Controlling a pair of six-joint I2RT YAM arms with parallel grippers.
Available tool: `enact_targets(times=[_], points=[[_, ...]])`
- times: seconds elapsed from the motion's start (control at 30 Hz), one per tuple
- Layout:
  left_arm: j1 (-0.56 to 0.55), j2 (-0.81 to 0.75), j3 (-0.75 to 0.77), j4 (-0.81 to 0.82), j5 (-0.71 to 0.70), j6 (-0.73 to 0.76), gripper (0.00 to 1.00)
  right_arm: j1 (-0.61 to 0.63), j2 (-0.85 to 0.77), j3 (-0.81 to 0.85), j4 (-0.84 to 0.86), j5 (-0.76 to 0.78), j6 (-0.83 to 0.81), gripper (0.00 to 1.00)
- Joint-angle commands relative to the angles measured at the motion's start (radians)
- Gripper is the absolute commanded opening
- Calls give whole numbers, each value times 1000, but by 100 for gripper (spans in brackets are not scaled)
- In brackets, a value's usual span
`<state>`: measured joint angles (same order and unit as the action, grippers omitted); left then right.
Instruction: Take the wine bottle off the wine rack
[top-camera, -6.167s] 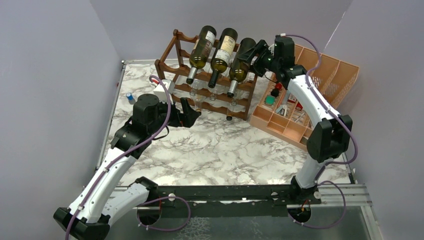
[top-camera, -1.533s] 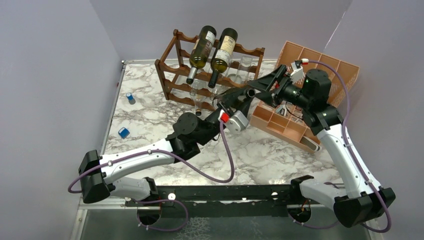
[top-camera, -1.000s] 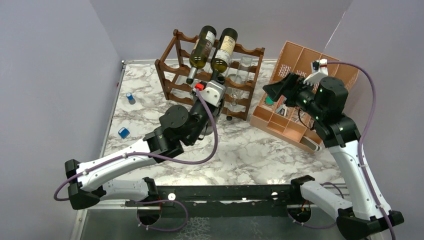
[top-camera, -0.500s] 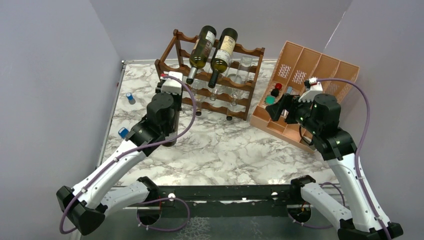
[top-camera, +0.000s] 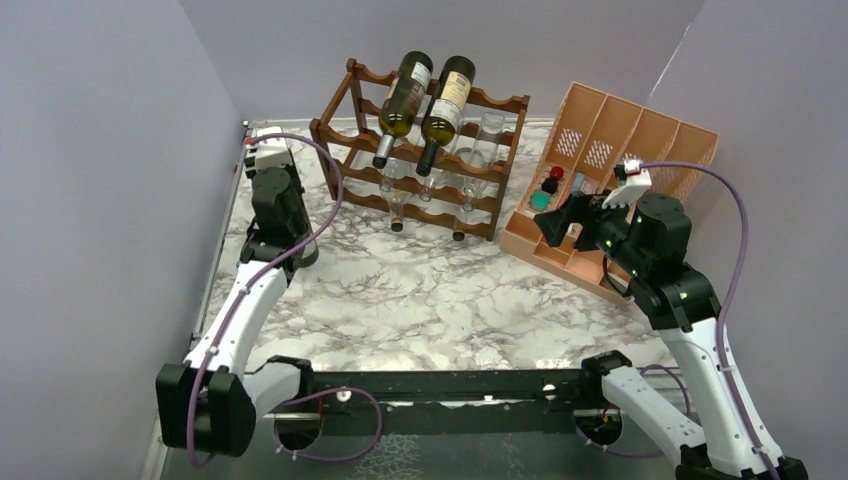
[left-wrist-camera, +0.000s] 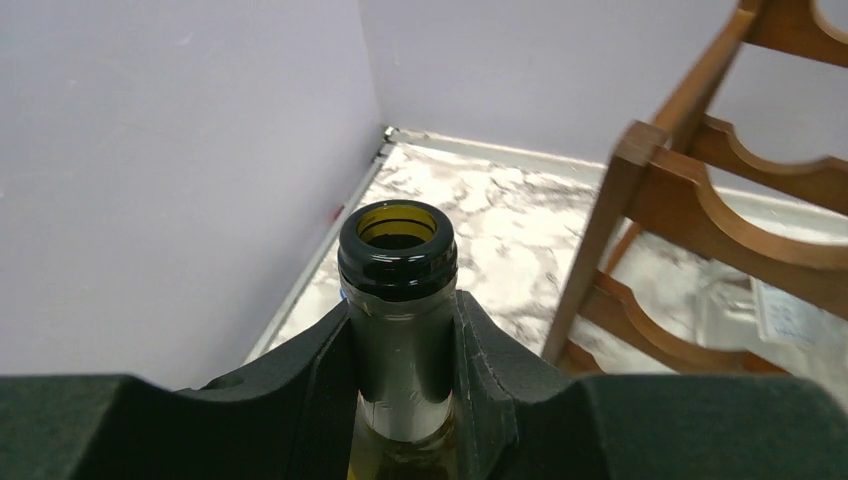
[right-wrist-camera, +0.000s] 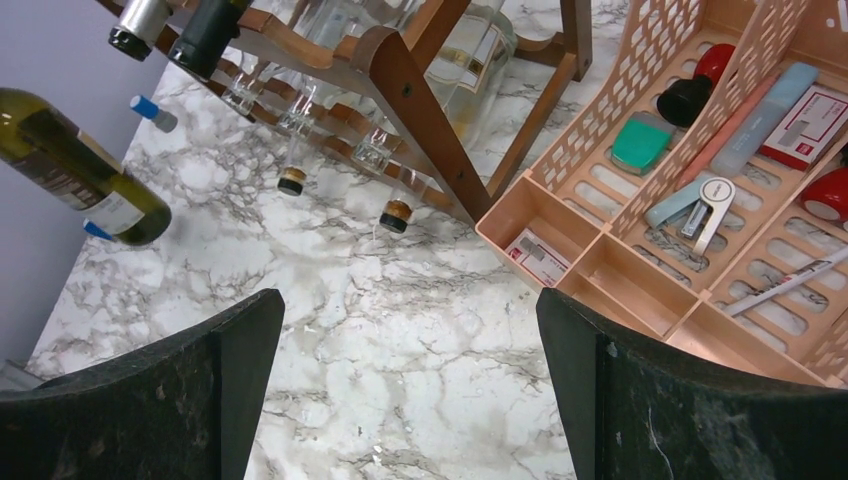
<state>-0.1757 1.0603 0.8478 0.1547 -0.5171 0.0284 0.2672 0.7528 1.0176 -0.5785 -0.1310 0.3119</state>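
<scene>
The dark brown wine rack (top-camera: 345, 110) stands at the back of the marble table, with two green wine bottles (top-camera: 405, 92) lying on its top tier. A third wine bottle (left-wrist-camera: 398, 250) is off the rack, and my left gripper (left-wrist-camera: 400, 315) is shut on its neck just below the open mouth. The right wrist view shows that bottle (right-wrist-camera: 85, 175) at the table's left side, beside the rack's left end post (left-wrist-camera: 600, 240). Whether its base touches the table I cannot tell. My right gripper (right-wrist-camera: 408, 300) hangs open over the front left part of the organiser, holding nothing.
A peach-orange divided organiser (top-camera: 610, 150) with small items leans at the back right, just behind my right wrist. Clear glass bottles (top-camera: 440, 178) fill the rack's lower tiers, necks pointing forward. A small blue cap (right-wrist-camera: 148, 108) lies near the left wall (top-camera: 100, 200).
My left arm has swung the held bottle from the table's middle to its left edge. The right arm drew back from the rack earlier and has barely moved in the last half second.
</scene>
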Motion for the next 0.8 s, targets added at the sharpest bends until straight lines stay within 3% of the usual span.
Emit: enact_targets(times=[0.0, 0.37, 0.77], points=[[71, 60, -31, 374, 21, 36, 0, 0, -19, 4, -2, -27, -18, 99], [204, 182, -100, 653, 90, 21, 0, 0, -27, 65, -54, -24, -34, 100], [220, 197, -256, 844, 137, 72, 0, 0, -29, 60, -69, -48, 9, 99]])
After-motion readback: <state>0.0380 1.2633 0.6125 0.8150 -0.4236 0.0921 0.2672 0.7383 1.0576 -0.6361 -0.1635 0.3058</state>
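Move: The bottle already hangs neck-up in my left fingers. The bare marble I am taking it to is about 7 cm left, 4 cm ahead and 28 cm below my left hand. The blue-capped vial stands about 13 cm ahead and 8 cm left of that hand, and the blue box 3 cm back and 12 cm left, both on the table. The rack's middle is some 24 cm ahead and 32 cm right. From my right hand that spot is roughly 66 cm left and 16 cm ahead. Still pinching the bottle by its neck, I carry it with my left hand about 7 cm to the left and some 3 cm forward, farther from the rack and towards the open marble by the blue box. I sink slowly the whole way, more steadily once the sideways travel dies out, while my fingers tip up by about 10 degrees and turn slightly counter-clockwise. ##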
